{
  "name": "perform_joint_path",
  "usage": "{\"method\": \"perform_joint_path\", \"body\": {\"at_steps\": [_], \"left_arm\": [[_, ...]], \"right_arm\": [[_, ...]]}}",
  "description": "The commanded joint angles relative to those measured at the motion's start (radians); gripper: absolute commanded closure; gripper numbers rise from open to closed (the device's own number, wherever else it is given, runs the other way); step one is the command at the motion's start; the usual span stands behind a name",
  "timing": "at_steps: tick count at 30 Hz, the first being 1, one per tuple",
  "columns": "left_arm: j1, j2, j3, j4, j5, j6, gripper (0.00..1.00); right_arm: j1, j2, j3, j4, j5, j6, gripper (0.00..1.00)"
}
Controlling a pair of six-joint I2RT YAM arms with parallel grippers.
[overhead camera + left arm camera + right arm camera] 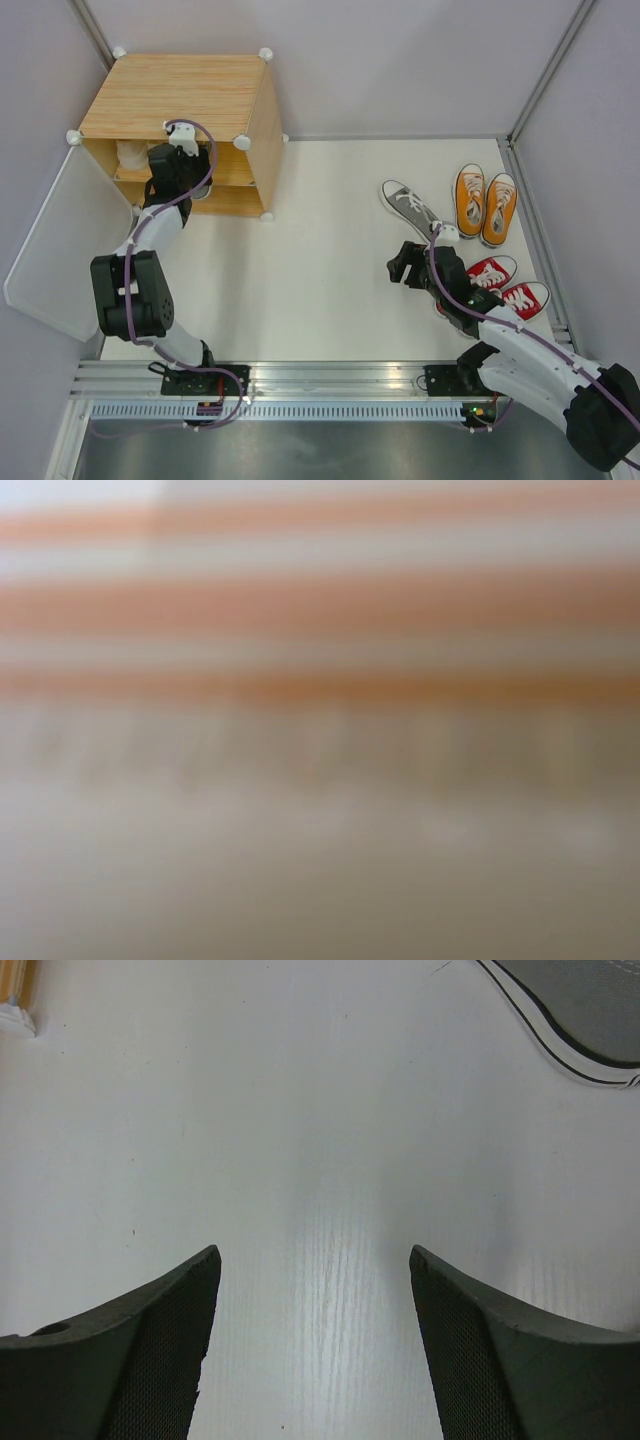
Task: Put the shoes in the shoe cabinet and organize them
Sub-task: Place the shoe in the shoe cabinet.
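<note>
The shoe cabinet (185, 95) stands at the back left with its white door (60, 245) swung open. A cream shoe (130, 155) shows on its middle shelf. My left arm reaches into the cabinet's front, and its fingers are hidden under the top panel. The left wrist view is only a blur of orange and beige bands. One grey shoe (410, 205) (585, 1010), an orange pair (485, 205) and a red pair (508, 285) lie on the table at the right. My right gripper (403, 265) (314, 1252) hovers open over bare table, just below the grey shoe and left of the red pair.
The white table (330, 260) is enclosed by grey walls with metal frame posts. A rail (320, 385) carries both arm bases along the near edge. A corner connector of the cabinet (15, 1015) shows at the top left of the right wrist view.
</note>
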Motion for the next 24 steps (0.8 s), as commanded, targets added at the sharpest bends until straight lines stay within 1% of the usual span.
{"method": "perform_joint_path", "body": {"at_steps": [1, 6, 9, 11, 12, 13, 14, 15, 17, 18, 19, 24], "left_arm": [[0.006, 0.016, 0.081, 0.143, -0.019, 0.046, 0.92], [0.011, 0.044, 0.107, 0.138, -0.017, 0.051, 0.91], [0.012, 0.061, 0.118, 0.134, -0.016, 0.057, 0.89], [0.012, 0.07, 0.121, 0.132, -0.014, 0.06, 0.85], [0.012, 0.075, 0.121, 0.13, -0.02, 0.06, 0.72], [0.012, 0.076, 0.122, 0.13, -0.022, 0.06, 0.62], [0.014, 0.081, 0.124, 0.129, -0.023, 0.06, 0.59], [0.014, 0.087, 0.127, 0.127, -0.02, 0.057, 0.51], [0.014, 0.088, 0.128, 0.126, -0.019, 0.048, 0.42], [0.014, 0.088, 0.128, 0.124, -0.016, 0.046, 0.06], [0.014, 0.085, 0.128, 0.123, -0.016, 0.04, 0.0], [0.014, 0.072, 0.119, 0.118, -0.03, 0.025, 0.0]], "right_arm": [[-0.002, 0.007, 0.007, 0.036, 0.021, -0.014, 0.2], [-0.002, 0.01, 0.008, 0.036, 0.031, -0.017, 0.2], [-0.001, 0.012, 0.008, 0.039, 0.033, -0.019, 0.2], [-0.002, 0.018, 0.01, 0.039, 0.034, -0.019, 0.2], [-0.002, 0.018, 0.012, 0.039, 0.036, -0.02, 0.2], [-0.002, 0.021, 0.012, 0.039, 0.036, -0.022, 0.2], [-0.002, 0.021, 0.012, 0.039, 0.034, -0.02, 0.2], [-0.001, 0.019, 0.012, 0.039, 0.034, -0.02, 0.2], [-0.001, 0.018, 0.013, 0.039, 0.036, -0.022, 0.2], [-0.001, 0.018, 0.012, 0.039, 0.036, -0.022, 0.2], [-0.002, 0.016, 0.012, 0.039, 0.034, -0.022, 0.2], [-0.002, 0.013, 0.008, 0.04, 0.031, -0.022, 0.2]]}}
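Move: The grey shoe is already between my left fingers, inside the cabinet's upper opening; its resting place on the middle shelf lies about 3 cm ahead and some 5 cm below. The beige shoes stand around 12 cm to my left, roughly level with this hand, and the cabinet's right wall is about 9 cm to my right. From my right hand, the grey shoe's shelf spot is some 24 cm ahead and 43 cm left. I ease my left hand about 2 cm deeper into the cabinet, sliding the held grey shoe in along the middle shelf beside the beige pair, wrist almost unturned. Then I stop pushing, spread my fingers from their grip to wide open to let the shoe go, and lift by around 1 cm as they open. ##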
